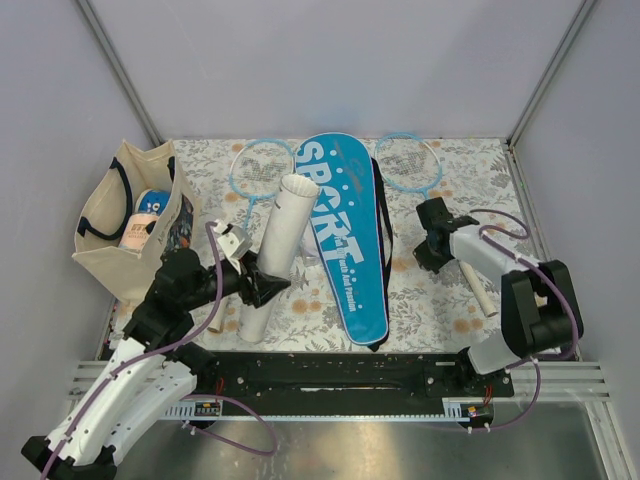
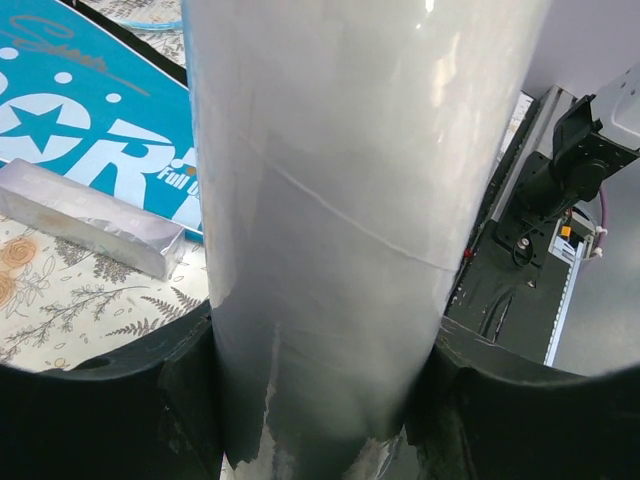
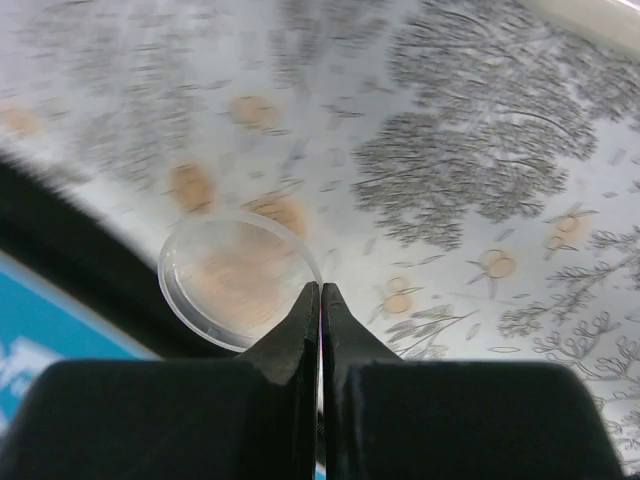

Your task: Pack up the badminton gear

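My left gripper point(image 1: 262, 285) is shut round the lower part of the long white tube point(image 1: 280, 240), which leans up and away with its open end at the top. In the left wrist view the tube point(image 2: 350, 200) fills the frame between both black fingers point(image 2: 100, 410). The blue "SPORT" cover point(image 1: 345, 230) lies flat mid-table. Two light-blue rackets point(image 1: 262, 168) point(image 1: 408, 162) lie on either side of it. Right of the cover, my right gripper point(image 1: 432, 245) points down; its tips point(image 3: 320, 288) are shut on the rim of a clear round lid point(image 3: 225, 285).
A cream tote bag point(image 1: 130, 220) with items inside stands at the left edge. A small silvery box point(image 2: 90, 228) lies beside the cover. A white racket handle point(image 1: 478, 290) lies under the right arm. The flowered cloth point(image 1: 470, 170) covers the table; grey walls close three sides.
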`<state>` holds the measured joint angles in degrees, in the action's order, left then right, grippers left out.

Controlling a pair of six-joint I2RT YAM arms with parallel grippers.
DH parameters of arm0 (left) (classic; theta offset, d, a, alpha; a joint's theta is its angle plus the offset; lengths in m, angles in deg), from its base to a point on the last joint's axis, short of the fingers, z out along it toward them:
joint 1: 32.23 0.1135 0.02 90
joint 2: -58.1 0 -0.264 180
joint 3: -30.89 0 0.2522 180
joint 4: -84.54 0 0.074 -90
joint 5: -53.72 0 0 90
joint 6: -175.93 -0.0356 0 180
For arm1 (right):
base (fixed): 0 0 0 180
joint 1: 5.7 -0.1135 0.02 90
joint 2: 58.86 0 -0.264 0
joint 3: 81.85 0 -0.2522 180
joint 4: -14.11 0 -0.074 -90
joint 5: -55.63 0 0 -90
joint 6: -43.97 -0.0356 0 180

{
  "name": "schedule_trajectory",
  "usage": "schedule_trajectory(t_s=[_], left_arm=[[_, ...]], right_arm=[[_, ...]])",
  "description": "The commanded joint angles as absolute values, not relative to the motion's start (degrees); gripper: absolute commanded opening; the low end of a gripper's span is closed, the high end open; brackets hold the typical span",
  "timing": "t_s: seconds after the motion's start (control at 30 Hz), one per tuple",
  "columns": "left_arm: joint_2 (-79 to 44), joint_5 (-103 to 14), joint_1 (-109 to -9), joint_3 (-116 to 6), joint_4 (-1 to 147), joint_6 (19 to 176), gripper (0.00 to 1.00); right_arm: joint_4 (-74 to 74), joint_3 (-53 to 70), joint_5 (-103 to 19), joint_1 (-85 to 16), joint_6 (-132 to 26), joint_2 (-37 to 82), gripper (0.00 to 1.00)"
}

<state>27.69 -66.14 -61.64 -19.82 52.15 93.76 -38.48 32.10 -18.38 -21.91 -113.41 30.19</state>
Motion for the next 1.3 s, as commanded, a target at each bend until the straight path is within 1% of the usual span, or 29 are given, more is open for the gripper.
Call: schedule_trajectory(t_s=[0.0, 0.13, 0.27, 0.3, 0.4, 0.43, 0.57, 0.67, 0.8, 0.93, 1.17, 1.27], left_arm=[[27.9, -69.9, -62.2, -18.8, 58.7, 92.1, 0.52], [28.5, -70.4, -62.7, -17.1, 61.2, 90.0, 0.52], [25.8, -70.4, -63.3, -17.4, 60.9, 84.9, 0.52], [24.9, -70.8, -63.3, -17.5, 60.3, 83.0, 0.52], [22.9, -71.2, -63.3, -17.8, 60.5, 77.0, 0.47], [22.5, -70.4, -63.4, -17.8, 60.8, 75.2, 0.47], [21.5, -69.4, -63.4, -17.3, 61.1, 67.2, 0.48], [21.6, -68.7, -63.3, -16.8, 61.7, 61.9, 0.51], [20.8, -67.6, -63.3, -17.4, 61.6, 57.1, 0.52], [18.1, -66.5, -63.4, -20.9, 58.4, 54.6, 0.53], [16.1, -66.3, -63.3, -22.7, 55.5, 52.7, 0.53], [15.9, -66.3, -63.3, -22.8, 55.5, 52.9, 0.52]], right_arm=[[-28.2, 28.8, -24.3, -21.6, -98.4, 20.1, 0.00], [-25.0, 25.3, -33.6, -21.5, -86.2, 14.8, 0.00], [-27.2, 18.4, -50.3, -21.0, -76.5, 10.8, 0.00], [-27.7, 17.2, -53.2, -21.0, -75.9, 9.9, 0.00], [-28.4, 13.0, -62.9, -20.8, -75.7, 7.7, 0.00], [-28.7, 11.4, -65.4, -20.8, -75.7, 7.3, 0.00], [-30.3, 7.7, -72.3, -20.8, -77.1, 4.5, 0.00], [-30.4, 7.4, -78.3, -20.8, -78.0, 2.6, 0.00], [-30.3, 8.7, -82.9, -20.8, -78.1, 0.5, 0.00], [-29.5, 11.8, -87.0, -20.8, -79.3, -0.9, 0.00], [-29.6, 15.0, -86.7, -21.5, -80.0, -1.6, 0.00], [-31.3, 14.3, -84.1, -23.7, -79.2, -0.4, 0.00]])
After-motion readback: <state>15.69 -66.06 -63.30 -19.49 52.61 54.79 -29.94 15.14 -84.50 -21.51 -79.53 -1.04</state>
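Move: The open mouth of the shuttlecock tube lies from the right hand, which already pinches the clear lid, about 34 cm to the left, 8 cm back and 42 cm higher. The blue racket bag lies some 27 cm to the right hand's left and 8 cm farther out; the right racket's handle about 15 cm to its right and 6 cm back. From the left hand, holding the tube, the lid is about 39 cm right, 12 cm ahead and 21 cm lower. Keeping its pinch on the clear lid, the right hand sweeps up some 33 cm and left about 14 cm, first slightly forward, then back, swinging from pointing down to pointing left at the tube's mouth. The left hand keeps its grip on the tube, sinks about 5 cm, eases forward and rolls some 35 degrees, tipping the mouth towards the right arm. ##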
